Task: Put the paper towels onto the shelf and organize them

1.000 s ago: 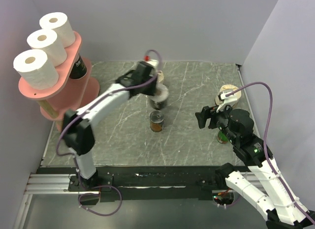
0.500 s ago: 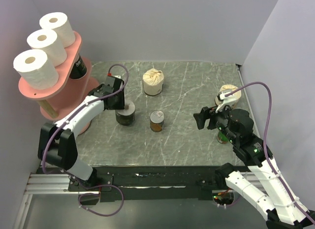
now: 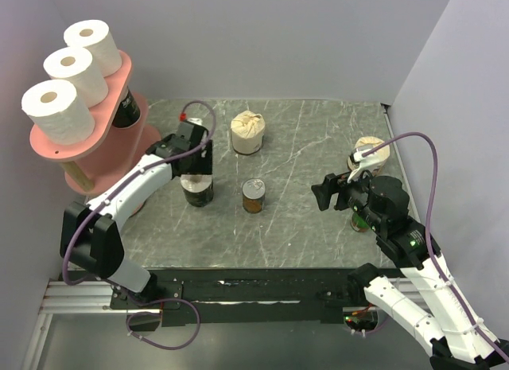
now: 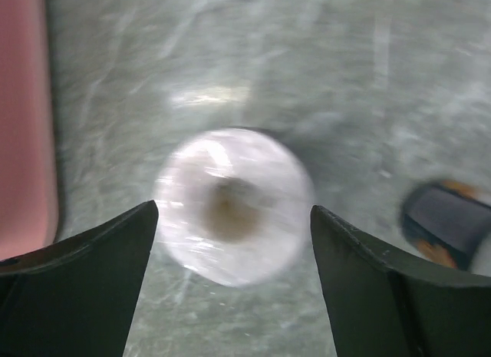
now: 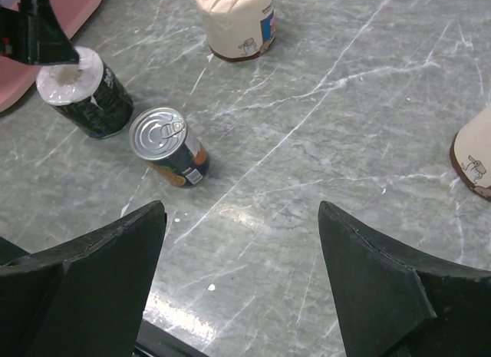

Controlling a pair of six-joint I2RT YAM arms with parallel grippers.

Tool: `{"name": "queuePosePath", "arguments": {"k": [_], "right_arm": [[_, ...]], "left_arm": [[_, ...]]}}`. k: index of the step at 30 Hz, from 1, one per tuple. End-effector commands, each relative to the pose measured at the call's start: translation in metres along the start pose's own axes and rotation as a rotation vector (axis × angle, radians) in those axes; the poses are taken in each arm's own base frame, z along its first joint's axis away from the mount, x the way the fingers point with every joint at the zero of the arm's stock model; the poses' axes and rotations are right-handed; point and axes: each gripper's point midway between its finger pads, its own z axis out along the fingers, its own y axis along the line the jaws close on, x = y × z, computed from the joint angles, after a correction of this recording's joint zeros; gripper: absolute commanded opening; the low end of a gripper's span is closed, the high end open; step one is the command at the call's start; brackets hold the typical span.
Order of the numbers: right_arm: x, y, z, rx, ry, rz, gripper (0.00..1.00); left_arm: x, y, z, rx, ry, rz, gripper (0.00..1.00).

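Observation:
The pink shelf [image 3: 115, 87] stands at the far left with three white paper towel rolls [image 3: 70, 68] on its top board and a black-wrapped roll [image 3: 126, 108] on a lower tier. Another black-wrapped roll [image 3: 197, 192] stands upright on the table. My left gripper [image 3: 195, 165] hangs over it, open; in the left wrist view the blurred roll top [image 4: 234, 207] lies between the spread fingers. Two cream-wrapped rolls stand at the back middle [image 3: 247, 133] and at the right [image 3: 368, 151]. My right gripper [image 3: 322, 191] is open and empty above bare table [image 5: 242, 211].
A small tin can [image 3: 254, 196] stands upright beside the black roll, a little to its right. A green bottle [image 3: 362, 220] is mostly hidden under the right arm. The shelf's pink edge [image 4: 27, 119] is close to the left of the left gripper.
The left arm swung from the table's back middle toward the shelf. The black-wrapped roll went left with it and now stands near the shelf's foot. The right arm barely moved.

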Motion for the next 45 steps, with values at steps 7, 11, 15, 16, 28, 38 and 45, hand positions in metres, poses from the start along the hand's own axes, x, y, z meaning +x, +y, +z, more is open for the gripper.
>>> {"name": "queuePosePath", "arguments": {"k": [7,11,15,16,28,38,45], "right_arm": [[-0.017,0.007,-0.007,-0.027,-0.036,0.009,0.87],[-0.018,0.005,-0.009,-0.019,-0.044,0.01,0.87],[-0.015,0.007,-0.008,-0.027,-0.033,0.018,0.87],[-0.015,0.007,-0.008,-0.025,-0.033,0.019,0.87],[-0.016,0.005,-0.01,-0.018,-0.037,0.019,0.87],[-0.023,0.01,-0.016,-0.037,-0.043,0.026,0.87],[-0.017,0.017,-0.013,-0.07,-0.011,0.051,0.87]], "left_arm": [[0.01,-0.049,-0.006,0.096,0.002,0.134,0.81],[0.019,-0.057,0.005,0.129,0.016,0.169,0.8],[0.026,-0.064,0.016,0.149,0.038,0.187,0.76],[0.029,-0.064,0.018,0.143,0.043,0.189,0.75],[0.045,-0.042,0.035,0.015,0.081,0.205,0.5],[-0.005,-0.015,-0.021,-0.084,-0.021,0.216,0.44],[-0.085,0.011,-0.105,-0.149,-0.245,0.173,0.45]]}}
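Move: The dark-wrapped paper towel roll stands almost straight below the open left hand, about 10 cm down and 1 cm to its right. The can is some 18 cm right of the hand and 2 cm nearer the base; the cloth-topped roll is 17 cm right and 17 cm ahead. The pink shelf's middle is roughly 24 cm left and 10 cm ahead. From the right hand, the dark roll lies about 34 cm left, 12 cm ahead and 23 cm lower. Shifting about 5 cm to the right with a slight clockwise turn, the left hand sinks some 6 cm so that one finger enters the dark roll's core and the other goes outside its right wall. The fingers close to about half and pinch that wall, then the hand lifts roughly 10 cm, fastest at the end, drifting a little left. ##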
